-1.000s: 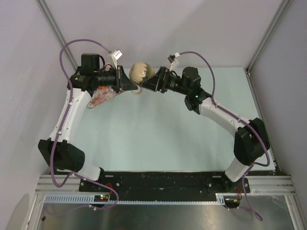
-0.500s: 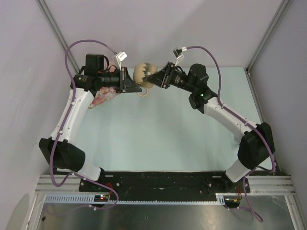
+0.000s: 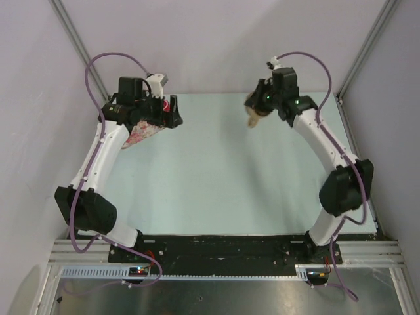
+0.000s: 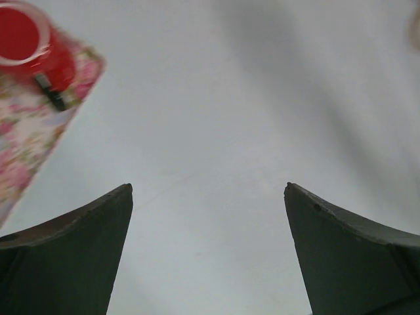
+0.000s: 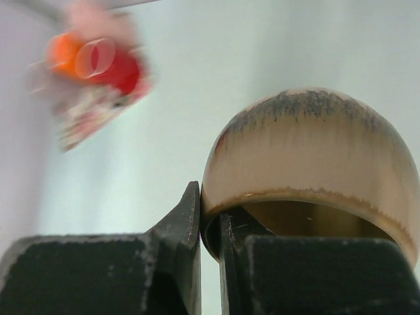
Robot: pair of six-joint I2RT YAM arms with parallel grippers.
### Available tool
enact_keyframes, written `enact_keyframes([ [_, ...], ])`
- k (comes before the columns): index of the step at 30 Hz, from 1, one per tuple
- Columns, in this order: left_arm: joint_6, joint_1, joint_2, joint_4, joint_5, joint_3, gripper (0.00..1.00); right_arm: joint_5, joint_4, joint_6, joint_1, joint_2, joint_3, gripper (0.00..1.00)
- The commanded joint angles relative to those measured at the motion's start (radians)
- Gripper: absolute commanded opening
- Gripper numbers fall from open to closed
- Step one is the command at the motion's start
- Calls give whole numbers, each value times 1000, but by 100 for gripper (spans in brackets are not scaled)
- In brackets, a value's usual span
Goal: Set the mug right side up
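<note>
The mug [image 3: 254,110] is beige with a darker brown rim and is held off the table at the back right. My right gripper [image 3: 260,104] is shut on it. In the right wrist view the mug [image 5: 308,151] fills the right half with its opening towards the camera. The right gripper [image 5: 209,223] pinches the rim, one finger inside and one outside. My left gripper [image 3: 172,118] is open and empty at the back left, far from the mug. In the left wrist view the left gripper [image 4: 209,197] has its fingers wide apart over bare table.
A floral cloth [image 3: 140,132] lies at the back left, partly under the left arm, with a red cup [image 3: 173,106] at its corner. Both show in the left wrist view, cloth [image 4: 26,138] and cup [image 4: 26,36]. The enclosure walls [image 3: 39,98] stand close behind both arms.
Both grippers were at the mug at the back middle. The left gripper has let go and drawn back left. The right arm has carried the mug to the right.
</note>
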Motion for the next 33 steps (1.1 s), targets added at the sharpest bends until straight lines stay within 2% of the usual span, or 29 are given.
enact_keyframes([
  [1,123,29,-39,7,-255,-38,100,286,-369,-310,-142,196,293,0],
  [4,156,41,-50,5,-283,-80,100,291,-540,-377,-227,428,554,0],
  [7,172,48,-53,4,-311,-119,100,279,-638,-404,-289,625,826,0],
  [9,183,51,-55,4,-323,-141,100,277,-671,-405,-324,715,942,0],
  [14,201,54,-46,1,-344,-164,100,220,-554,-365,-400,768,900,0],
  [21,204,57,6,-1,-346,-142,100,212,-570,-320,-442,868,929,0],
  [23,197,59,32,-4,-354,-128,100,197,-553,-290,-458,872,912,10],
  [26,186,69,76,-4,-369,-93,99,183,-523,-262,-478,864,902,34],
  [28,183,77,119,-4,-375,-58,100,186,-502,-259,-488,854,903,46],
  [33,209,87,286,-3,-423,92,100,222,-457,-293,-502,809,904,68],
])
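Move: My right hand holds the beige mug high over the far middle of the table; its open spot is some 15 cm ahead, 31 cm to the right and 24 cm below. The green mug stands about 28 cm back and 7 cm right of that spot. From my empty left hand, the red mug is roughly 23 cm ahead, 8 cm left and 23 cm below; the orange mug is about 10 cm left of the red one and 3 cm farther out. I swing the beige mug in my right hand about 30 cm to the right, 20 cm down and 15 cm forward, quickly at first, tipping the fingers down and turning some 25 degrees clockwise. At table height I slow and open my fingers around its rim. Meanwhile my open left hand drops and shifts left about 10 cm each, rolling left side up, then starts forward towards the red mug. ##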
